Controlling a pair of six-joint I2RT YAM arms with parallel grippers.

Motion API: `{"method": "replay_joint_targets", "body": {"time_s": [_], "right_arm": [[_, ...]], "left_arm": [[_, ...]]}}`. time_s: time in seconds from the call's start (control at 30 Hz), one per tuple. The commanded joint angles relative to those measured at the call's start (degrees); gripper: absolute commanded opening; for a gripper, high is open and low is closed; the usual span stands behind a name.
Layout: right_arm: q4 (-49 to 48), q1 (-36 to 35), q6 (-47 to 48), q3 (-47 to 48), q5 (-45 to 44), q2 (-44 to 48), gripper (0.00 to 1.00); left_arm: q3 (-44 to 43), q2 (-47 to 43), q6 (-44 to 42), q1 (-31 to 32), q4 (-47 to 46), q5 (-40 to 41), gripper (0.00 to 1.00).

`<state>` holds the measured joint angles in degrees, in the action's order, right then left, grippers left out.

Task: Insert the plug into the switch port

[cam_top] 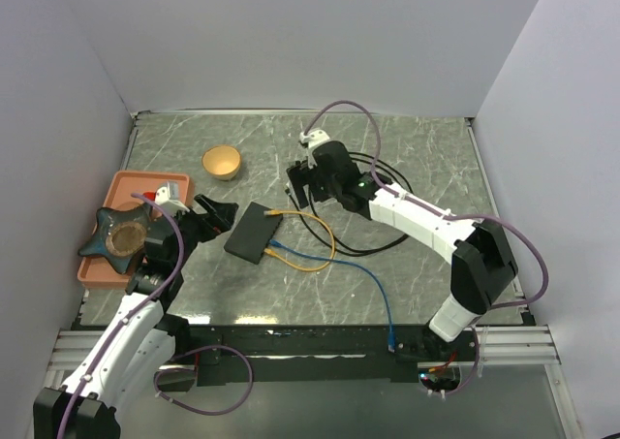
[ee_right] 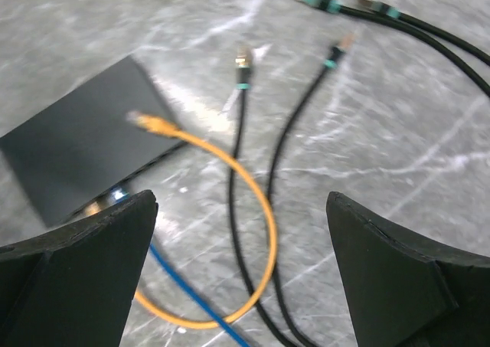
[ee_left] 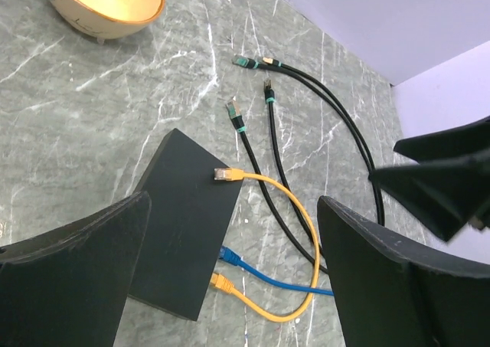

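The black switch [cam_top: 254, 233] lies flat on the marble table [cam_top: 417, 158], between the two arms. A blue plug [ee_left: 228, 255] and a yellow plug [ee_left: 222, 283] sit against its port edge. The yellow cable loops round, and its other plug [ee_left: 223, 175] lies loose on top of the switch [ee_left: 184, 224]. My left gripper [cam_top: 215, 213] hovers open just left of the switch, with nothing between its fingers. My right gripper [cam_top: 302, 189] stands open above the cables to the right of the switch [ee_right: 76, 148], holding nothing. The loose yellow plug [ee_right: 145, 122] is blurred in that view.
Black cables [cam_top: 334, 231] with green-banded plugs [ee_left: 233, 113] lie loose right of the switch. A tan bowl [cam_top: 222, 161] stands at the back left. An orange tray [cam_top: 126, 182] at the left edge holds a dark star-shaped object [cam_top: 121, 235]. The blue cable [cam_top: 383, 303] runs off the near edge.
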<state>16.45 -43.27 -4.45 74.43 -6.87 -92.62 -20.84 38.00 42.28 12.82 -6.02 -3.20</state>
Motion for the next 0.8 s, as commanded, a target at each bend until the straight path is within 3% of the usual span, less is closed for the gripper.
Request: {"method": "replay_joint_targets", "body": {"time_s": [0.0,0.3,0.4,0.57,0.77], "right_arm": [[1.30,2.48,-3.55,2.54,-0.95,-1.33,0.99],[3.59,4.95,-2.23,14.58,2.74,-14.24,0.97],[8.15,4.95,-1.79,22.40,2.57,-22.57,0.90],[9.56,4.77,-0.74,28.47,2.48,-28.13,0.77],[12.29,3.98,0.05,33.49,3.36,-34.20,0.71]], "left_arm": [[-0.96,0.06,0.79,-0.16,-0.48,-1.10,0.96],[-0.96,0.84,0.35,-0.16,-1.01,-1.98,0.96],[-0.96,1.64,0.08,-0.16,-1.19,-2.33,0.96],[-1.13,3.13,-0.44,-0.16,-1.80,-3.21,0.96],[-0.96,4.45,-0.71,-0.16,-2.59,-3.74,0.96]]}}
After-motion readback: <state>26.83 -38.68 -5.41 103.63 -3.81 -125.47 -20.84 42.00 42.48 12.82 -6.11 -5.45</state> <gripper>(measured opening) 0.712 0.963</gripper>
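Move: The nearer black cable's plug lies roughly 10 cm ahead of the right hand, 5 cm to its left and 16 cm below. The second black plug is about 4 cm beyond that one and 5 cm right of it; the loose orange plug is some 6 cm back and 4 cm left of it, on the switch's edge. From the left hand, the nearer black plug is about 7 cm ahead, 14 cm right and 16 cm down. The open right hand sinks some 10 cm while reaching forward about 9, towards the nearer black plug, fingers narrowing. ##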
